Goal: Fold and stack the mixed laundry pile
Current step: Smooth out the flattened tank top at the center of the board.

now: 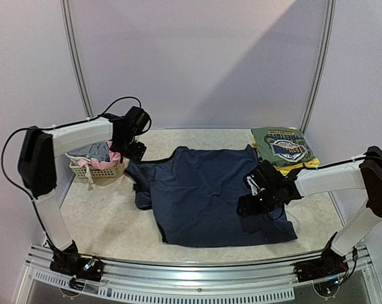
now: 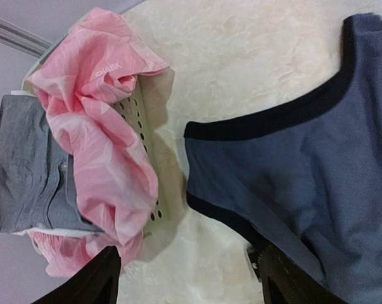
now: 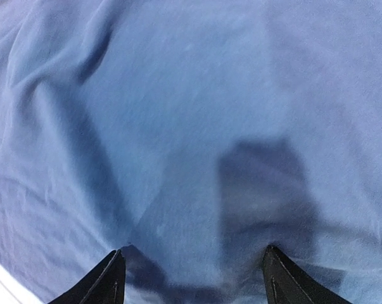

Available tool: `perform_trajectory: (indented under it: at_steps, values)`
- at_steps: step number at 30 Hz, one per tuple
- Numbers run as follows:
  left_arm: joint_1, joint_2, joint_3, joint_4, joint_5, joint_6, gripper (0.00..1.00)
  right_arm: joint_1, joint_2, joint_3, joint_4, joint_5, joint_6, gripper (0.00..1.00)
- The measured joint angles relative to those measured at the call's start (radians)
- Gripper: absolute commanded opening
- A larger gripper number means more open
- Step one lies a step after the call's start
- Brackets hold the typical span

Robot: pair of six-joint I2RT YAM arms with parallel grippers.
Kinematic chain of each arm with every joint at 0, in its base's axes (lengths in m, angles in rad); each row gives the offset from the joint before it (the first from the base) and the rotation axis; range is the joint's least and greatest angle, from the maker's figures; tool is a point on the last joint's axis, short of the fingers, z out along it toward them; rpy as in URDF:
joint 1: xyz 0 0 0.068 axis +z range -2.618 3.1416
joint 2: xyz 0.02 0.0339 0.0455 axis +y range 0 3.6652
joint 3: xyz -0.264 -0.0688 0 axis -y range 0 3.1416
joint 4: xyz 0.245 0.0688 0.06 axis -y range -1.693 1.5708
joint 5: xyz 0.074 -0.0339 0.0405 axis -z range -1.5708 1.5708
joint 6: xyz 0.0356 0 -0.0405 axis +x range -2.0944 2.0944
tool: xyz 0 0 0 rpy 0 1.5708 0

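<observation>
A navy sleeveless dress (image 1: 203, 190) lies spread flat across the middle of the table. My left gripper (image 1: 136, 151) hovers open at the dress's upper left corner, beside the basket. In the left wrist view, only bare table shows between the left gripper's (image 2: 191, 282) fingers, and the dark-trimmed strap of the dress (image 2: 317, 171) lies just to the right. My right gripper (image 1: 249, 206) stands open over the right part of the dress. Navy cloth (image 3: 191, 126) fills the right wrist view, with that gripper (image 3: 194, 275) close above it and holding nothing.
A small pale-green basket (image 1: 95, 170) at the back left holds pink cloth (image 2: 102, 126) and grey cloth (image 2: 19, 164). A folded printed tee (image 1: 282, 147) lies on a yellow piece (image 1: 308, 163) at the back right. Walls close in the table on three sides.
</observation>
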Motion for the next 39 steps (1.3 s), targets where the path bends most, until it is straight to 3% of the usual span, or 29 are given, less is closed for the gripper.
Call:
perform_trajectory:
  at_steps: [7, 17, 21, 24, 28, 32, 39]
  values:
    - [-0.073, -0.317, -0.344, 0.095, 0.115, -0.092, 0.7, 0.008, -0.064, 0.032, -0.055, -0.06, -0.036, 0.76]
    - [-0.108, -0.445, -0.705, 0.249, 0.343, -0.195, 0.61, 0.031, -0.194, 0.077, -0.09, -0.06, -0.077, 0.78]
    - [-0.109, -0.446, -0.745, 0.32, 0.416, -0.208, 0.59, 0.031, -0.223, 0.077, -0.093, -0.04, -0.083, 0.78]
    - [-0.109, -0.441, -0.765, 0.377, 0.449, -0.216, 0.5, 0.031, -0.223, 0.077, -0.095, -0.032, -0.083, 0.78]
    - [-0.111, -0.404, -0.773, 0.449, 0.466, -0.215, 0.31, 0.031, -0.223, 0.076, -0.095, -0.029, -0.082, 0.78]
    - [-0.112, -0.352, -0.773, 0.501, 0.469, -0.209, 0.01, 0.031, -0.224, 0.074, -0.095, -0.025, -0.078, 0.78]
    - [-0.113, -0.342, -0.737, 0.437, 0.437, -0.216, 0.0, 0.032, -0.227, 0.051, -0.093, 0.015, -0.063, 0.79]
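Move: For the left hand, the tank top's dark-trimmed left flap, turned under, lies about 14 cm back, 5 cm right and 12 cm below. The tank top's far-left corner is some 2 cm ahead and 1 cm left, the laundry basket about 2 cm ahead and 11 cm left, and the tank top's middle roughly 11 cm back and 25 cm right. That middle is some 5 cm ahead and 5 cm left of the right hand, at its height. The left fingers pinch the trimmed edge of the tank top's left flap: open, the hand swings back some 15 cm, dips about 10 cm while easing right and rolling its left side down nearly 30 degrees, then shuts and begins to rise. The right hand, fingers still open, lifts off the cloth by about 8 cm, tilting slightly upward. ##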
